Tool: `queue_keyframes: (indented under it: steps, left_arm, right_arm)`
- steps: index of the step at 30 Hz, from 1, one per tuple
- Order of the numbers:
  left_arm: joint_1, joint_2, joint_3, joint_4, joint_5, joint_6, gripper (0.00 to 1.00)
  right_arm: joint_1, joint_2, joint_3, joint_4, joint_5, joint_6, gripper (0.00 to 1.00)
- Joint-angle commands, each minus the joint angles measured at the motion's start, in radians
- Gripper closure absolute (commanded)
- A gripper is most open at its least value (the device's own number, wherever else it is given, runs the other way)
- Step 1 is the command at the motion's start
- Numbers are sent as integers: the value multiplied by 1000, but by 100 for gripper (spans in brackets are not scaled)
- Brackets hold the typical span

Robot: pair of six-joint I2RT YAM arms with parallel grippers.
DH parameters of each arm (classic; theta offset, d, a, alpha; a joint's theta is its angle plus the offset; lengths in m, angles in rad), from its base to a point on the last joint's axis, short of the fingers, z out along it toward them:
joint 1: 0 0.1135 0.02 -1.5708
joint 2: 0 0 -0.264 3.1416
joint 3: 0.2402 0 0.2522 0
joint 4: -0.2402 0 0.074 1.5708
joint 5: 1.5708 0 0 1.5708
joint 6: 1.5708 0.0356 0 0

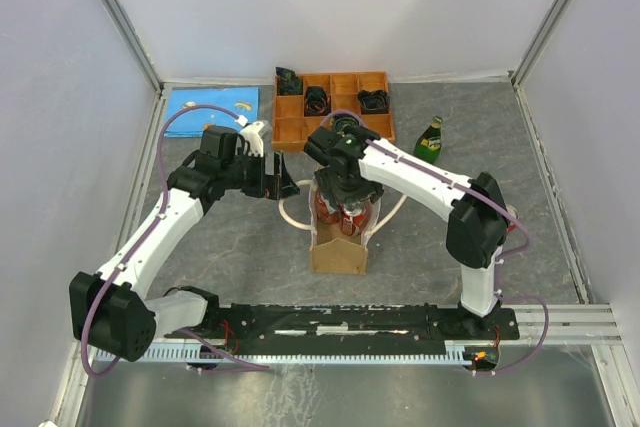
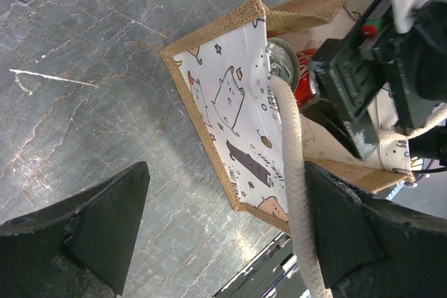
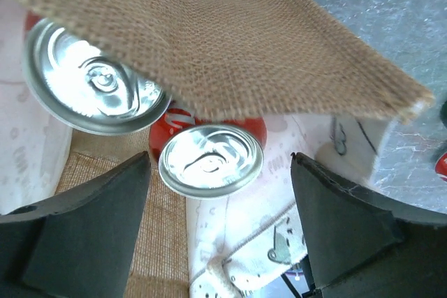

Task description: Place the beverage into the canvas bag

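The canvas bag (image 1: 338, 245) stands upright mid-table, with burlap ends (image 3: 230, 40) and white cartoon-print outer sides. Two red beverage cans with silver tops stand inside it, one (image 3: 211, 160) just below my right gripper (image 3: 219, 163) and another (image 3: 94, 88) beside it. The right gripper (image 1: 345, 207) reaches down into the bag's mouth and is open, its fingers clear of the can on both sides. My left gripper (image 1: 280, 185) hovers open at the bag's left side. A cream rope handle (image 2: 293, 165) runs along the inside of one of its fingers (image 2: 349, 221).
A green bottle (image 1: 430, 140) stands to the right of the orange compartment tray (image 1: 333, 112) at the back. A blue sheet (image 1: 212, 105) lies at the back left. White walls enclose the table on three sides.
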Motion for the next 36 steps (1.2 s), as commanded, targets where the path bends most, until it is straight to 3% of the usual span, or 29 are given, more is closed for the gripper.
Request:
queue_keyframes:
  steps: [1,9,14,17,20,27,36]
  left_arm:
    - [2,5,3,41,31,45,5]
    - [0,6,5,41,31,44,5]
    - [1,5,6,40,30,43,5]
    - [1,5,6,39,33,46,5]
    - [1,5,9,39,34,53,5]
    - [2,0,2,40,34,48,5]
    - [1,-18,-35,65,45,39,5]
  right_arm:
    - [-4,-88,94,-42,41,-11,11]
    - [-3,-146,247,-13,-2,-24,11]
    - [-63,-204,428,-55,156,-13,13]
    - [-222,-198,530,-214,218,-39,13]
    - [-403,-241,479,-296,255,-88,13]
    - [-839,-438,195,-209,152,-131,13]
    - [-1225,-521,-76,-173,-11,-186,13]
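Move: The remaining red can stands about 34 cm to the right of the right hand, some 3 cm nearer the base and 7 cm below. A green bottle, mostly hidden by the arm, is roughly 26 cm right and 2 cm ahead; another is 17 cm right and 14 cm ahead. The can just placed is directly below, 1 cm back. From the left hand the remaining can lies some 49 cm right, 4 cm back and 13 cm lower. The open right hand rises 20 cm from the bag, then sweeps about 37 cm right towards another can. ##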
